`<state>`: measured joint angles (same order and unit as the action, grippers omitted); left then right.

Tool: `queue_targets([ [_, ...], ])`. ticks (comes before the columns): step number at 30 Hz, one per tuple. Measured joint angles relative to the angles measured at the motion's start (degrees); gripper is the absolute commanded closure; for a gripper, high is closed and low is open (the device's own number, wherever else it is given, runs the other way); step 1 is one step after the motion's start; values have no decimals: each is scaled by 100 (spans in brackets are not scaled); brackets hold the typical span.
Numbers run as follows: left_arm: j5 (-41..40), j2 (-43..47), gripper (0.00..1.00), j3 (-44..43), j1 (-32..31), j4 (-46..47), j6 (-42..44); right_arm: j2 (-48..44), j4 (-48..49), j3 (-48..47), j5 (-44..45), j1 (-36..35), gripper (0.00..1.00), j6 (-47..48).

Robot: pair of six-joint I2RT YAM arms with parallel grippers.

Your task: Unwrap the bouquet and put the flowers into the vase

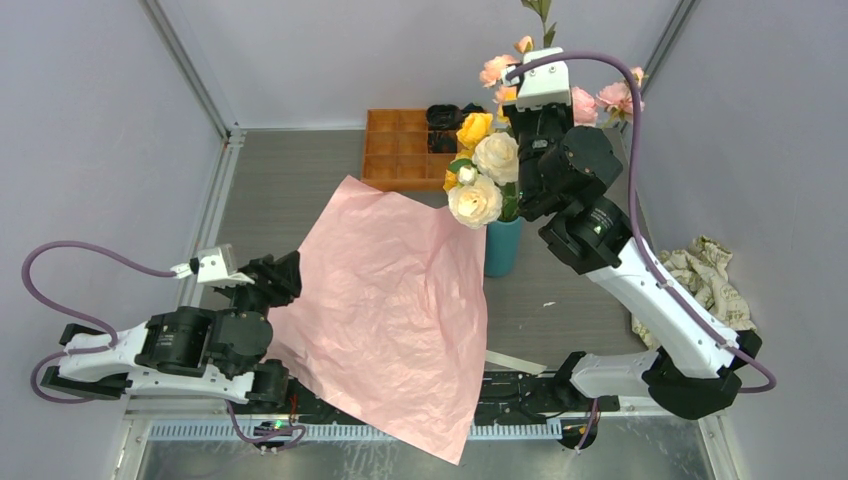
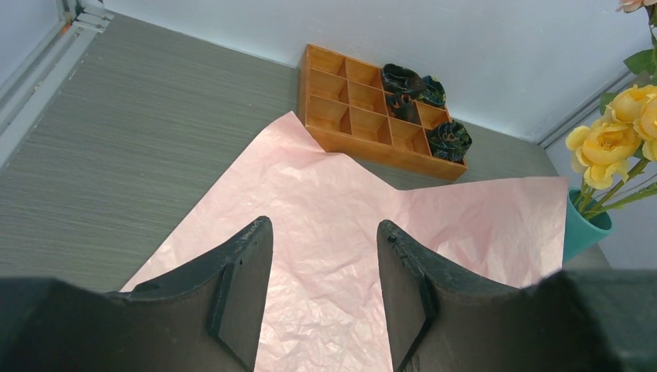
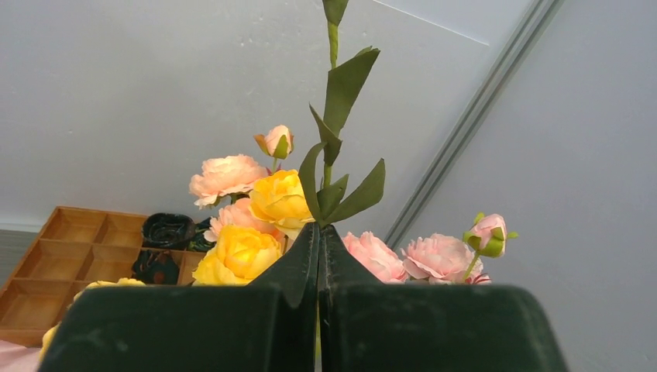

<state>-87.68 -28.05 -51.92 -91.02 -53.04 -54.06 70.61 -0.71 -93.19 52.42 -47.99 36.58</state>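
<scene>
The bouquet's wrapping paper [image 1: 390, 300] lies spread flat on the table, pink side up, with no flowers on it. The flowers [image 1: 490, 160], yellow, cream and pink roses, stand in the teal vase [image 1: 503, 250] at the paper's far right corner. My right gripper [image 3: 320, 229] is raised among the flower heads and shut on a tall green leafy stem [image 3: 333, 155]. That stem's tip [image 1: 541, 12] rises above the other heads. My left gripper [image 2: 324, 225] is open and empty, well above the paper's left edge [image 2: 349, 201]. From there the vase [image 2: 583, 229] shows at the far right.
An orange compartmented tray [image 1: 400, 145] with dark rosettes [image 1: 445, 118] stands at the back, touching the paper's far corner. A crumpled beige patterned cloth [image 1: 705, 275] lies at the right wall. A pale strip [image 1: 515, 360] lies near the right arm's base.
</scene>
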Motion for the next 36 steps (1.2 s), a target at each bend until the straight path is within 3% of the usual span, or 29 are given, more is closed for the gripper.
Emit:
queue_targets([
  [7, 0, 2, 47, 0, 0, -9, -2, 46, 33, 33, 63, -81, 99, 79],
  [12, 0, 2, 47, 0, 0, -39, -7, -131, 28, 553, 111, -98, 99, -107],
  [19, 0, 4, 47, 0, 0, -48, -57, -494, -72, 1543, 125, -103, 99, -774],
  [36, 0, 17, 47, 26, 0, -59, -103, -1224, -238, 2841, -4, -103, 99, -2087],
])
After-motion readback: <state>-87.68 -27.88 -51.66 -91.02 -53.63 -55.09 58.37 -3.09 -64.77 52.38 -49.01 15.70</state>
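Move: The teal vase, already full of flowers, stands almost straight below the right hand, which holds a leafy stem: its middle is about 2 cm nearer the base, 1 cm to the left and some 44 cm down. The cream roses hang roughly 7 cm left, 4 cm back and 20 cm below this hand, the pink roses about 8 cm right, 5 cm ahead and 18 cm below. From the left hand the vase lies about 12 cm ahead, 30 cm right and 21 cm lower. Down, almost plumb, after a brief creep to the left: the right hand sinks about 15 cm towards the vase between the cream and pink roses, drawing back about a centimetre late on. The wrist tips its fingers down by some 10 degrees and rolls slightly, left side rising, while the shut fingers keep their pinch on the leafy stem. ##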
